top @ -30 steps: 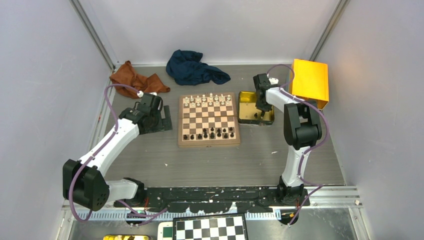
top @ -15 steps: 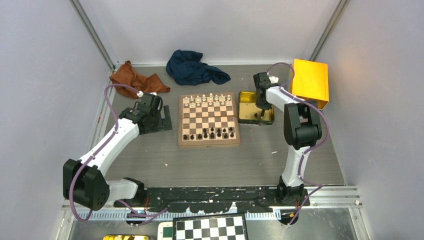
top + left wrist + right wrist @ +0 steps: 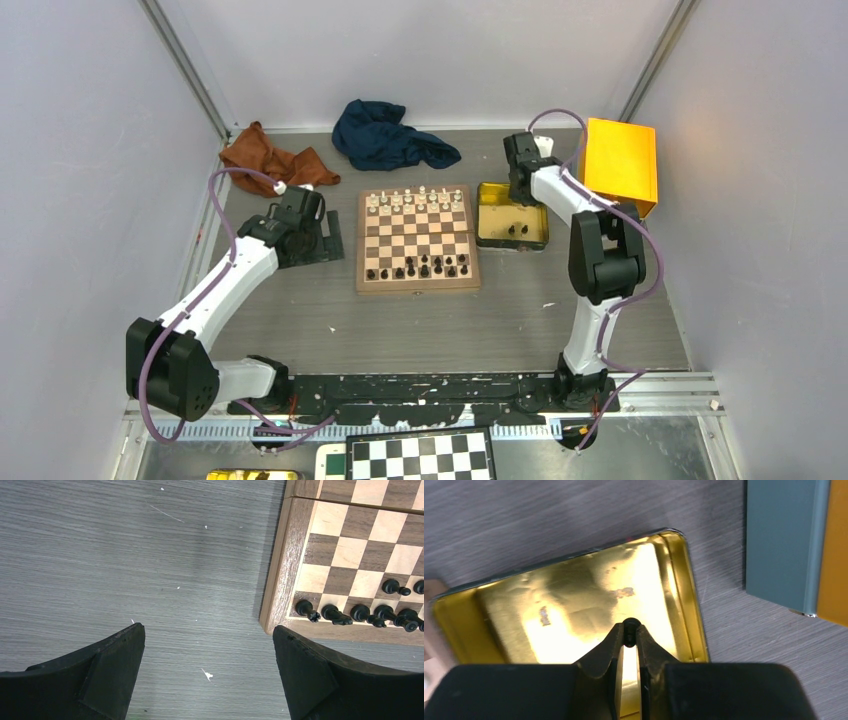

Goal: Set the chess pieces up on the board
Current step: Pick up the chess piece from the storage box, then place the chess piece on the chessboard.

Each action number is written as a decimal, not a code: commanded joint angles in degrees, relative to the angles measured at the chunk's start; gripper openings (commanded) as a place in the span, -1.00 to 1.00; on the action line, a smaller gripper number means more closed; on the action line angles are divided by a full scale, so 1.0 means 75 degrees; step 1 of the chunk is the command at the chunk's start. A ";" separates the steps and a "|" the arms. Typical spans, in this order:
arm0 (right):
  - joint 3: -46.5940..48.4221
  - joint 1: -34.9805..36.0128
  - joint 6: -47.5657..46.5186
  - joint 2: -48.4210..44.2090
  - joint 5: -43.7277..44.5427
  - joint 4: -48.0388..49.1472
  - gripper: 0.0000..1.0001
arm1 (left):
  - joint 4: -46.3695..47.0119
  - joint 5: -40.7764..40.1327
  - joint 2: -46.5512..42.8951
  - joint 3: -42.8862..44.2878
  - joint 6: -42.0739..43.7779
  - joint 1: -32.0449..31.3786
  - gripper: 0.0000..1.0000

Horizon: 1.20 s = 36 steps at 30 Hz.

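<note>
The wooden chessboard [image 3: 417,288] lies mid-table, with cream pieces on its far rows and several black chess pieces [image 3: 425,268] on its near rows. My right gripper [image 3: 630,635] is shut on one tiny black piece [image 3: 631,628] and holds it above the gold tin tray [image 3: 574,595]. In the top view the right gripper [image 3: 520,186] is over the tray's far end. Two black pieces [image 3: 518,229] lie in the tray [image 3: 493,215]. My left gripper [image 3: 206,629] is open and empty over bare table left of the board's near corner [image 3: 280,580], beside a row of black pieces [image 3: 350,614].
An orange box [image 3: 620,165] stands right of the tray, its grey side in the right wrist view [image 3: 784,540]. A brown cloth [image 3: 275,160] and a dark blue cloth [image 3: 390,137] lie at the back. A black-and-white checkered board [image 3: 420,455] sits below the arm bases.
My right gripper has risen from the near part of the tray and moved toward its far end with a black piece. Two pieces in the tray now show. The left arm has not moved.
</note>
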 commanded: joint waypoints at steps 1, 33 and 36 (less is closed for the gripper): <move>0.0630 0.0533 -0.0270 -0.0691 0.0254 -0.0088 -0.99 | 0.0320 0.0020 -0.0139 0.0250 0.0120 0.0067 0.99; 0.3012 0.4842 -0.0041 0.0382 -0.1258 -0.2184 -0.99 | 0.0186 0.0184 -0.1573 -0.0321 -0.0135 0.0120 0.99; 0.3158 0.5027 -0.0031 0.0591 -0.1368 -0.2257 -0.99 | 0.0160 0.0178 -0.1644 -0.0353 -0.0125 0.0120 0.99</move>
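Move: Already pinched in the right fingers, the black pawn is bound for what looks like the empty third square from the left in the black pawn row. That square lies about 15 cm back and 30 cm left of the right hand, some 4 cm lower; the nearest standing black pawn is 3 cm to the right of the square. The white pieces stand level with this hand, about 25 cm left. From the left hand the square is roughly 3 cm ahead, 16 cm right and 9 cm below. Swinging left out of the storage box with the pawn still gripped, the right hand sweeps about 29 cm across to the black side of the board, climbing some 9 cm and then sinking 3, and curving back 11 cm over the later part. The wrist turns about 40 degrees counter-clockwise. The left hand, empty and wide open, rises about 3 cm clear beside the board. ##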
